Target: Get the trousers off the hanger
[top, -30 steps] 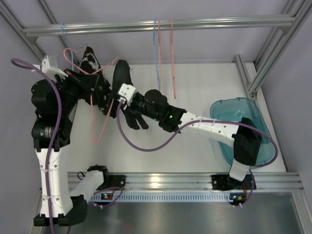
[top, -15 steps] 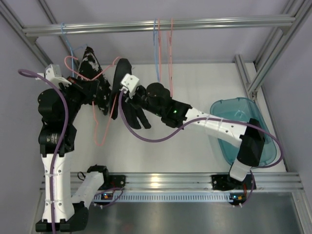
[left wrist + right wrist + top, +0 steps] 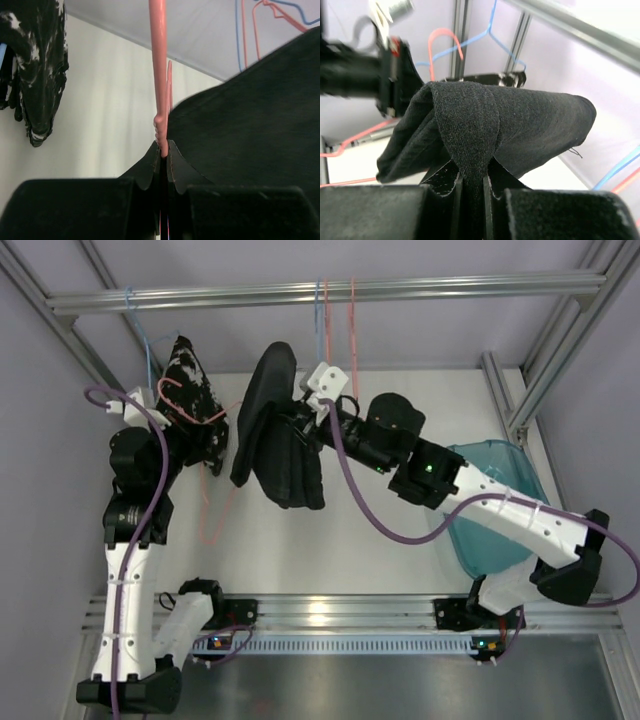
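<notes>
The plain black trousers (image 3: 272, 435) hang in a folded bunch in mid-air. My right gripper (image 3: 300, 423) is shut on a fold of them (image 3: 471, 175). To their left, my left gripper (image 3: 212, 445) is shut on the thin rod of a pink hanger (image 3: 159, 75), clamped between the jaws (image 3: 164, 149). The black cloth (image 3: 250, 130) sits just right of that rod; I cannot tell whether they touch. The printed black-and-white trousers (image 3: 188, 390) hang at the far left (image 3: 37, 75), apart from both grippers.
A metal rail (image 3: 330, 290) crosses the back, with a blue hanger (image 3: 320, 340) and a pink hanger (image 3: 352, 340) hanging from it. A teal bin (image 3: 505, 465) stands at the right, partly under my right arm. Frame posts line both sides.
The right gripper has shut on the black trousers and carried them up and to the right, away from the pink hanger. The left arm shifted slightly, still clamping the hanger.
</notes>
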Action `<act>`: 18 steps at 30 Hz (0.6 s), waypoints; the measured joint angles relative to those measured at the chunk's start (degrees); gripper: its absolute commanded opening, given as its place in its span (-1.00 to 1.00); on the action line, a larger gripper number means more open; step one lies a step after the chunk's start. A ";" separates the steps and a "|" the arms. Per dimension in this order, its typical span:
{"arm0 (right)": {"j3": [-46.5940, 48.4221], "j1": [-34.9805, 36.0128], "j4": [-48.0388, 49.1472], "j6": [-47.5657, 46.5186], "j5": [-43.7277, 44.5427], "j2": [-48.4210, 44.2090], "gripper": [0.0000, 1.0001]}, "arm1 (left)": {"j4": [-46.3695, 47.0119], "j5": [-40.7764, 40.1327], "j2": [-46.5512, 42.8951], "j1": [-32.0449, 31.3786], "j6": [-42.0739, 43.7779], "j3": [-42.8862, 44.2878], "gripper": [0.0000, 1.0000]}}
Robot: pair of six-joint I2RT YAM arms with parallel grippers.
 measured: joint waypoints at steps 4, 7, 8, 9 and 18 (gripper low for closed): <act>0.00 0.26 -1.64 -0.04 -1.70 -4.57 -1.00 | 0.04 -0.52 -0.13 0.00 0.96 -1.90 -1.00; -0.48 0.28 -5.25 -0.61 -5.33 -8.90 -1.00 | 0.04 -0.59 -0.13 0.00 1.16 -2.49 -1.00; -1.07 0.33 -6.29 -0.98 -6.62 -10.60 -1.00 | 0.04 -0.66 -0.11 0.00 1.18 -2.49 -1.00; -2.01 0.39 -7.34 -1.38 -7.67 -12.28 -1.00 | 0.07 -0.72 -0.11 0.00 1.25 -2.49 -1.00; -12.96 0.39 -23.45 -10.73 -11.47 -31.78 -1.00 | 1.11 -1.16 -0.11 0.00 3.10 -2.49 -1.00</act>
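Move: The right gripper already has the trousers pinched, their middle about 4 cm to its left and 3 cm below. From it the teal basket lies roughly 45 cm to the right, some 3 cm farther ahead and 42 cm lower; the pink hanger some 16 cm left, 3 cm ahead and 18 cm down; the empty hangers about 14 cm ahead and 6 cm right, at its height. From the left gripper, the trousers are around 15 cm right, 4 cm back and 3 cm higher. Keep the right gripper shut on the trousers and sweep them away from the pink hanger towards the basket's side, about 14 cm right and 10 cm back, rising some 4 cm first and then sinking to the starting height while the wrist turns roughly 10 degrees counter-clockwise and the fingertips dip. Hold the hanger with the left gripper, letting it settle a couple of centimetres. ##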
